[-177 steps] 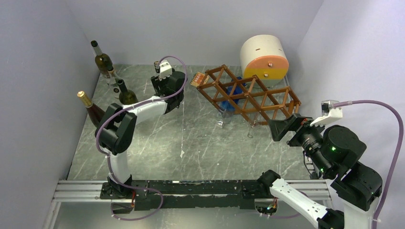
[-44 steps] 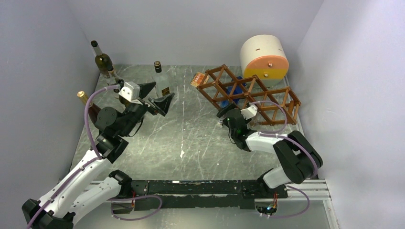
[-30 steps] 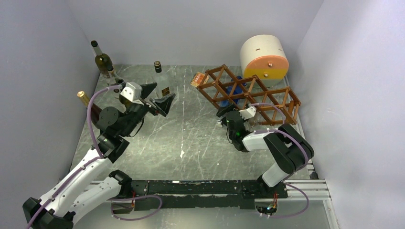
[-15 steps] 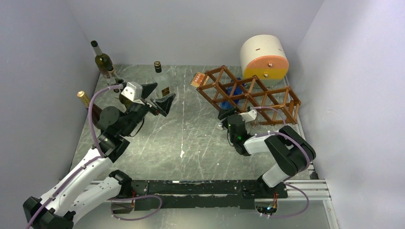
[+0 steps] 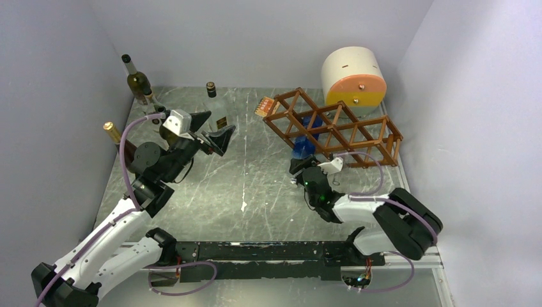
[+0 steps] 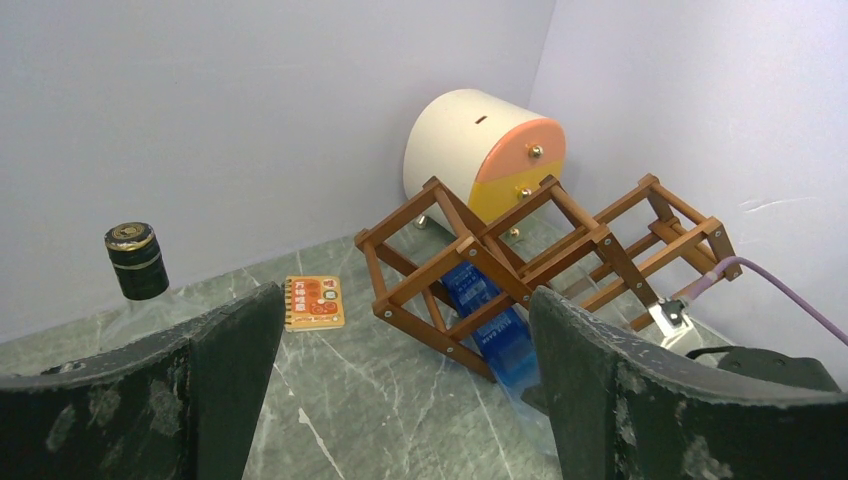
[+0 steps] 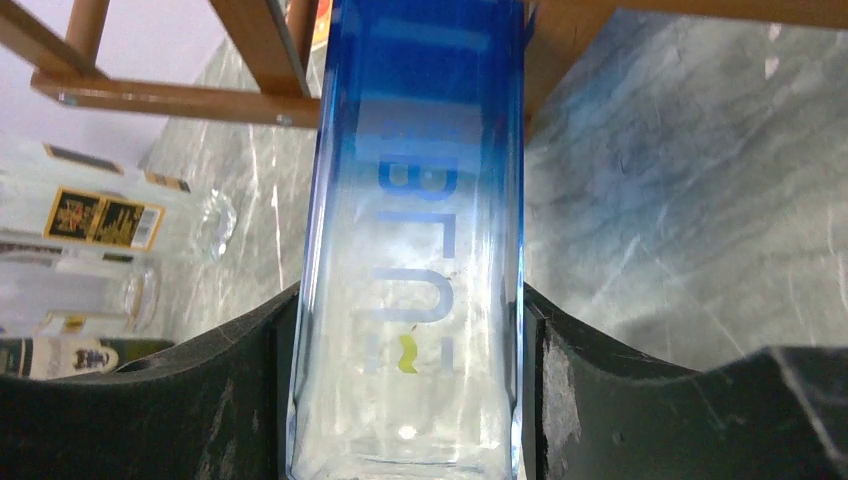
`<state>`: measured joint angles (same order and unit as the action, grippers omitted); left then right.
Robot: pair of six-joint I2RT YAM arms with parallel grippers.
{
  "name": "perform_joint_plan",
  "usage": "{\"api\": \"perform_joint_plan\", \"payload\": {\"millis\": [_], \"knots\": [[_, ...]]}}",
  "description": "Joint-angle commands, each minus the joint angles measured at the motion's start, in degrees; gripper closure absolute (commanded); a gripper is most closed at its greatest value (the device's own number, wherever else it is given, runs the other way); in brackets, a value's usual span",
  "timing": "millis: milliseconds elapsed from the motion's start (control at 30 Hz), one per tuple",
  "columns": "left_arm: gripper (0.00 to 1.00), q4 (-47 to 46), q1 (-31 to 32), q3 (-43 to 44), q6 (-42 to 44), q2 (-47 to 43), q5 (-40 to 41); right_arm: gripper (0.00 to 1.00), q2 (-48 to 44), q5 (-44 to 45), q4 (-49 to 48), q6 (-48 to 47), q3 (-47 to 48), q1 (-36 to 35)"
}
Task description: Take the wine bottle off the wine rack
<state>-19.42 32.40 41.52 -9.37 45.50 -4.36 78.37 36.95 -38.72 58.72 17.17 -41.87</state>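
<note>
The wine rack (image 5: 345, 131), a reddish-brown lattice, stands at the back right; it also shows in the left wrist view (image 6: 560, 240) and as bars in the right wrist view (image 7: 170, 95). A blue-and-clear bottle (image 5: 303, 148) pokes out of a lower front cell toward me, its far part still between the bars. My right gripper (image 5: 301, 167) is shut on its clear lower end (image 7: 415, 250), both fingers pressed on its sides. The left wrist view shows the bottle (image 6: 495, 325) leaning out of the rack. My left gripper (image 5: 212, 132) is open, empty and raised at the left, facing the rack.
A cream-and-orange cylinder (image 5: 355, 77) lies behind the rack. A small orange notebook (image 5: 262, 105) lies left of the rack. Several bottles stand at the left: a dark one (image 5: 136, 80), a gold-capped one (image 5: 118, 142), a clear black-capped one (image 5: 213, 96). Walls close in on both sides.
My right gripper has drawn back toward the near edge with the blue bottle, which has slid further out of the rack cell. The left arm has barely moved.
</note>
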Motion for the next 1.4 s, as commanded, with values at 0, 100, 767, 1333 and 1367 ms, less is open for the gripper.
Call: {"api": "perform_joint_plan", "payload": {"millis": [0, 100, 767, 1333, 1367], "knots": [[0.05, -1.7, 0.2, -0.2, 0.7, -0.2, -0.6, 0.76, -6.3, 2.2, 3.2, 2.2, -1.6, -3.8], [0.05, -1.7, 0.3, -0.2, 0.9, -0.1, -0.8, 0.80, -12.1, 0.5, 7.7, 2.7, -3.0, -4.6], [0.05, -1.5, 0.3, 0.0, 1.7, 2.1, -1.1, 1.00, -45.3, -10.7, 47.7, 10.5, 0.6, -5.3], [0.06, -4.9, 0.3, -1.0, 2.9, 6.5, -10.8, 1.00, -60.8, -15.4, 74.5, 8.9, 13.7, -5.2], [0.06, -5.3, 0.3, -1.1, 2.9, 6.9, -11.6, 1.00, -61.2, -15.5, 75.7, 8.6, 14.5, -5.2]]}}
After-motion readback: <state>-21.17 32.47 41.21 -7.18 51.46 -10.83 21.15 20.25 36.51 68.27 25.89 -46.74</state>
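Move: In the right hand, gripped near its neck end, the blue wine bottle still lies partly through the rack, its middle about 9 cm ahead and 3 cm right. The wine rack's middle is some 13 cm ahead and 13 cm right, at about hand height; the orange notebook lies 24 cm ahead, 14 cm left. Open table is roughly 14 cm back, 3 cm right, 7 cm below. From the left hand the bottle lies about 12 cm ahead, 30 cm right and far below. Drawing the blue bottle back out of the rack, the right hand keeps its grip and travels about 14 cm towards its base, rising some 7 cm, mostly later on, with a slight drift right. The wrist tips the fingers farther down and turns counter-clockwise, each about 15 degrees. Late on, the empty left hand, fingers still open, eases a few centimetres down and right. ##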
